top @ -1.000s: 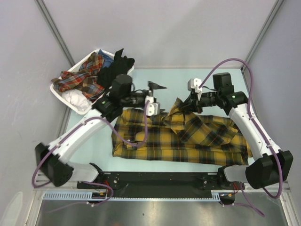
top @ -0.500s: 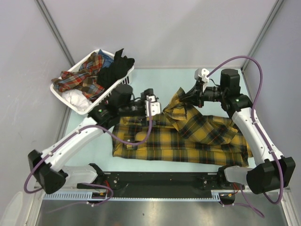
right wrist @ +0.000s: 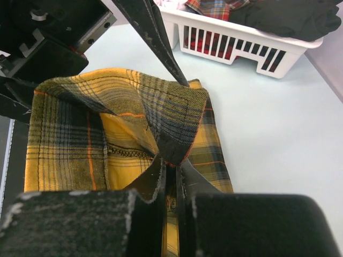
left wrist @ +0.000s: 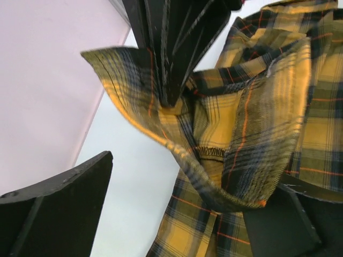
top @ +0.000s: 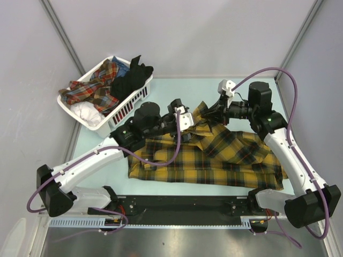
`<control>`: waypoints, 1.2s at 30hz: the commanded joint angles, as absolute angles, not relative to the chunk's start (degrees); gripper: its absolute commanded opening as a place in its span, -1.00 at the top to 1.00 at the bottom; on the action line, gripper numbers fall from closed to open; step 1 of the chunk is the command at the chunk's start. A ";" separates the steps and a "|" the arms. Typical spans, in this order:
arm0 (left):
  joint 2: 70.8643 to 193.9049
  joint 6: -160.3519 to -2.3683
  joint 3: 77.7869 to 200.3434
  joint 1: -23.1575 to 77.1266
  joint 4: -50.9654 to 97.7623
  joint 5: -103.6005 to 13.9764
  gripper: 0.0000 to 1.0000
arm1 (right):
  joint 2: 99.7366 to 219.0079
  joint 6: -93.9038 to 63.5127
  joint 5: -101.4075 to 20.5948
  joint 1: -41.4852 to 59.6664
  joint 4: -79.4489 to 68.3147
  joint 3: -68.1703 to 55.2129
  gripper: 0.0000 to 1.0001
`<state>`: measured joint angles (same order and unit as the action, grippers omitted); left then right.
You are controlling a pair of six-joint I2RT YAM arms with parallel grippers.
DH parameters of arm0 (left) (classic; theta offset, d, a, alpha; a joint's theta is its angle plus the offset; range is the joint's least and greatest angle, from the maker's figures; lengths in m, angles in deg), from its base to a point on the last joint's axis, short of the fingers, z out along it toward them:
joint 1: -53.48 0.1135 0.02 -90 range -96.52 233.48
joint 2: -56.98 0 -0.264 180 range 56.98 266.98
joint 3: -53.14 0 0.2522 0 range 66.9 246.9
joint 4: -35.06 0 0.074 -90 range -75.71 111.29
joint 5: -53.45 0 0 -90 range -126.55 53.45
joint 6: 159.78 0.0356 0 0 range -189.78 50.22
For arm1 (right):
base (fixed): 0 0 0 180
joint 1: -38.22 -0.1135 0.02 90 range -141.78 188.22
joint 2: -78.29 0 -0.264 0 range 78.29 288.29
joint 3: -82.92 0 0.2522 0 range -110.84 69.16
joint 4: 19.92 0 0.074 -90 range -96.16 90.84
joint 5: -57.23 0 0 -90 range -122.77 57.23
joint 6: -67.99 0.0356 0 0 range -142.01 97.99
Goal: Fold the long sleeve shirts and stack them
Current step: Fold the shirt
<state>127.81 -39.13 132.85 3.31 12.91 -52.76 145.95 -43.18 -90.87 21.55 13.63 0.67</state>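
Observation:
A mustard-yellow and black plaid long sleeve shirt (top: 220,158) lies spread on the table. My right gripper (top: 210,114) is shut on a fold of its upper edge and holds it lifted; the right wrist view shows the cloth (right wrist: 161,112) pinched at the gripper (right wrist: 171,167). My left gripper (top: 185,124) is open right beside that fold. In the left wrist view the hanging plaid fold (left wrist: 241,128) droops between the wide-apart fingers (left wrist: 59,209) of the left gripper (left wrist: 177,219), close to the right-hand one. More shirts lie heaped in the basket.
A white slatted basket (top: 124,107) at the back left holds red plaid, black and white clothes; it also shows as the basket (right wrist: 236,45) in the right wrist view. Grey walls close in the left, back and right of the table.
My left arm has swung right, bringing its open gripper up to the lifted fold. My right gripper has raised the shirt's edge a little and stays shut on it.

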 commanded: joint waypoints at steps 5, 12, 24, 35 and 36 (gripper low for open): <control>125.01 -44.37 132.82 3.21 18.22 -52.02 -0.40 | 143.95 -43.37 -87.08 20.20 12.73 0.60 1.00; 124.21 -51.76 131.41 5.76 17.95 -54.39 -0.01 | 143.94 -43.63 -86.11 20.11 12.56 0.51 1.00; 130.54 -50.01 137.38 6.46 16.37 -57.19 0.20 | 142.63 -50.66 -85.77 18.44 17.21 -0.02 1.00; 126.41 -38.58 137.64 6.73 6.27 -85.58 1.00 | 131.57 -60.22 -80.49 35.74 38.64 -3.71 -0.76; 127.20 -37.54 138.34 6.64 5.31 -88.38 1.00 | 130.42 -63.98 -80.05 37.50 42.58 -3.44 -0.80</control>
<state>128.29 -42.08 134.16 6.74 8.76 -76.12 136.35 -54.50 -81.06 31.17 29.74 -1.26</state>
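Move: The part of the shirt edge hanging between the grippers lies inside the left hand's open jaws, about 2 cm to its right, 1 cm ahead and level with it. The shirt body spreads on the table, its middle roughly 7 cm right, 9 cm back and 20 cm below the left hand; the laundry basket is some 34 cm left and 14 cm ahead. From the right hand, already pinching the edge, that part lies about 4 cm left and 3 cm back. The left fingers shut on the hanging shirt edge, after half closing while the hand rises about 2 cm and sinks back down past it. The right fingers keep their pinch until then, open, and leave the cloth some 8 cm to the right, turning clockwise. Now holding the edge, the left hand draws back about 6 cm, swinging roughly 20 degrees clockwise. ##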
